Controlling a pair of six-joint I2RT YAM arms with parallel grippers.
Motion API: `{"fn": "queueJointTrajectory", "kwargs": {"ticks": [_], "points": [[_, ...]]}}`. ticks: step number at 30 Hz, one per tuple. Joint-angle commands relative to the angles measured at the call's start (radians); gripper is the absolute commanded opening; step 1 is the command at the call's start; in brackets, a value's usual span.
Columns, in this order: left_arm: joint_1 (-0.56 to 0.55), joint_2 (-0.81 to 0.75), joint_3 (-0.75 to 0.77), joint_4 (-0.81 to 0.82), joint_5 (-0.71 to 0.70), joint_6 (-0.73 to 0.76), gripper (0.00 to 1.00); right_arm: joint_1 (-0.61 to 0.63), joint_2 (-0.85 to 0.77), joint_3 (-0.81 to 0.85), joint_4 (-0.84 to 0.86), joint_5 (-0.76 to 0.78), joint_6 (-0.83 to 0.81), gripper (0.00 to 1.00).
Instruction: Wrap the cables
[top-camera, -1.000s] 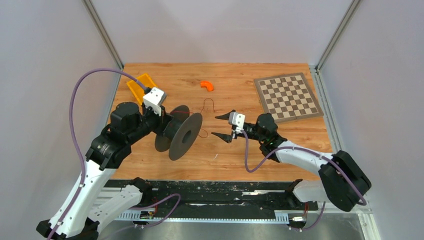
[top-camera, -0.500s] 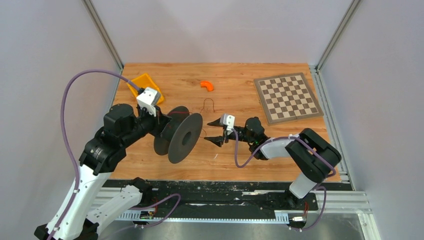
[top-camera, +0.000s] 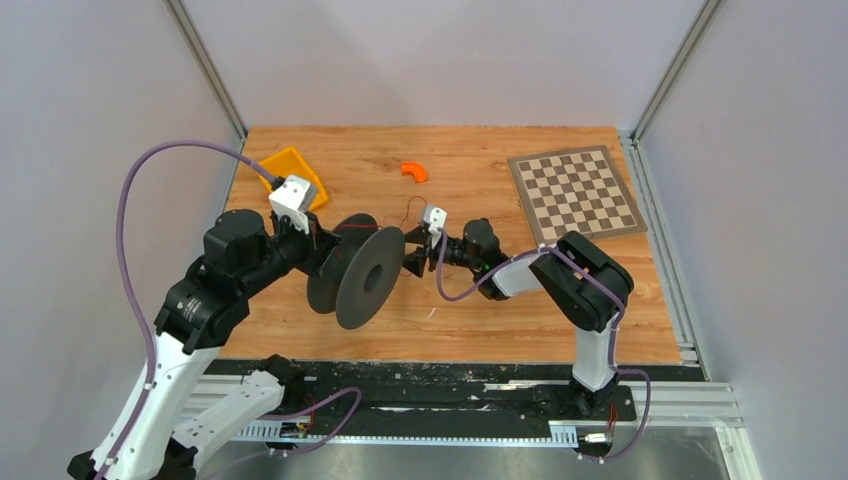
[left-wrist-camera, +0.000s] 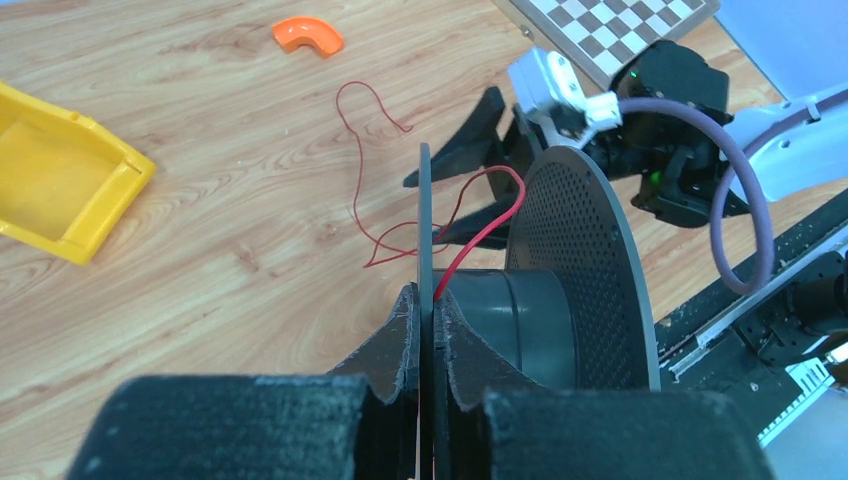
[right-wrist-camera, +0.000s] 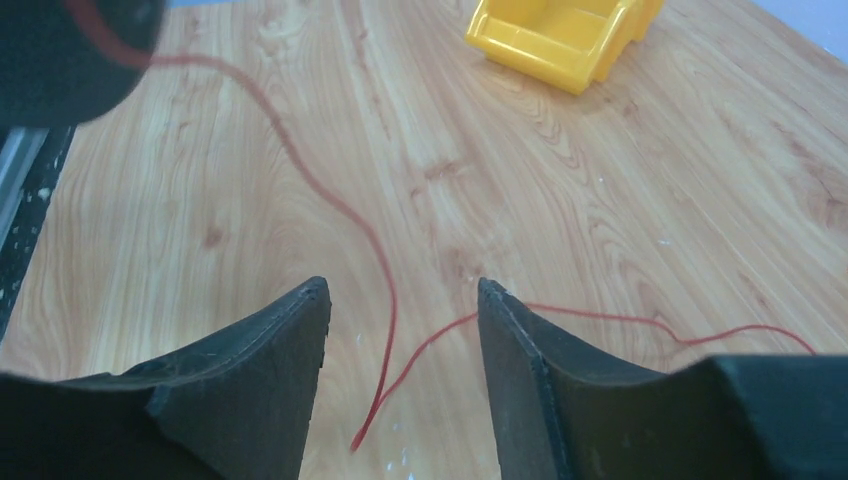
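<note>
The cable is a thin red wire (left-wrist-camera: 362, 190) lying in loose loops on the wooden table. One strand rises onto the hub of a dark grey spool (top-camera: 360, 270). My left gripper (left-wrist-camera: 427, 295) is shut on the edge of the spool's near flange and holds the spool off the table, tilted on its side. My right gripper (top-camera: 412, 250) is open just right of the spool's perforated flange (left-wrist-camera: 590, 270). In the right wrist view, two strands of the wire (right-wrist-camera: 385, 270) run on the table between that gripper's (right-wrist-camera: 403, 290) spread fingers, untouched.
A yellow bin (top-camera: 292, 170) stands at the back left. An orange curved piece (top-camera: 414, 171) lies at the back centre. A checkerboard (top-camera: 574, 193) lies at the back right. The black rail (top-camera: 430, 385) runs along the table's near edge.
My right arm has reached left until its gripper is up against the spool, and its fingers have narrowed a little. The left arm has shifted slightly with the spool.
</note>
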Motion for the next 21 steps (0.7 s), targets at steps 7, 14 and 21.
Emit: {"fn": "queueJointTrajectory", "kwargs": {"ticks": [7,14,21], "points": [[0.003,-0.03,0.066,0.105,-0.016,-0.058,0.0,0.028,0.052,0.145,-0.26,-0.014,0.153,0.55],[0.002,-0.042,0.046,0.115,-0.029,-0.063,0.0,0.029,0.087,0.192,-0.324,-0.014,0.255,0.47],[0.003,-0.047,0.039,0.102,-0.186,-0.086,0.0,-0.004,-0.053,0.066,-0.317,0.13,0.28,0.0]]}}
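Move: The right hand's half-open fingers point left. The red cable they go for sags about 5 cm below and 2 cm to the left, level fore and aft; the spool hangs some 10 cm back, 8 cm left and 17 cm up, and the orange elbow lies about 18 cm straight ahead, 9 cm lower. From the left hand, that cable is roughly 10 cm ahead, 12 cm right and 28 cm below. The right hand eases a couple of centimetres forward and left, then sinks about 6 cm and draws back some 2 cm onto the red cable hanging from the spool, rolling about 25 degrees so its forward side tips down, and near the bottom shuts its fingers to pinch the cable. The left hand keeps its closed grip on the spool's flange and lifts it slightly, a centimetre or two, drifting a little left. ##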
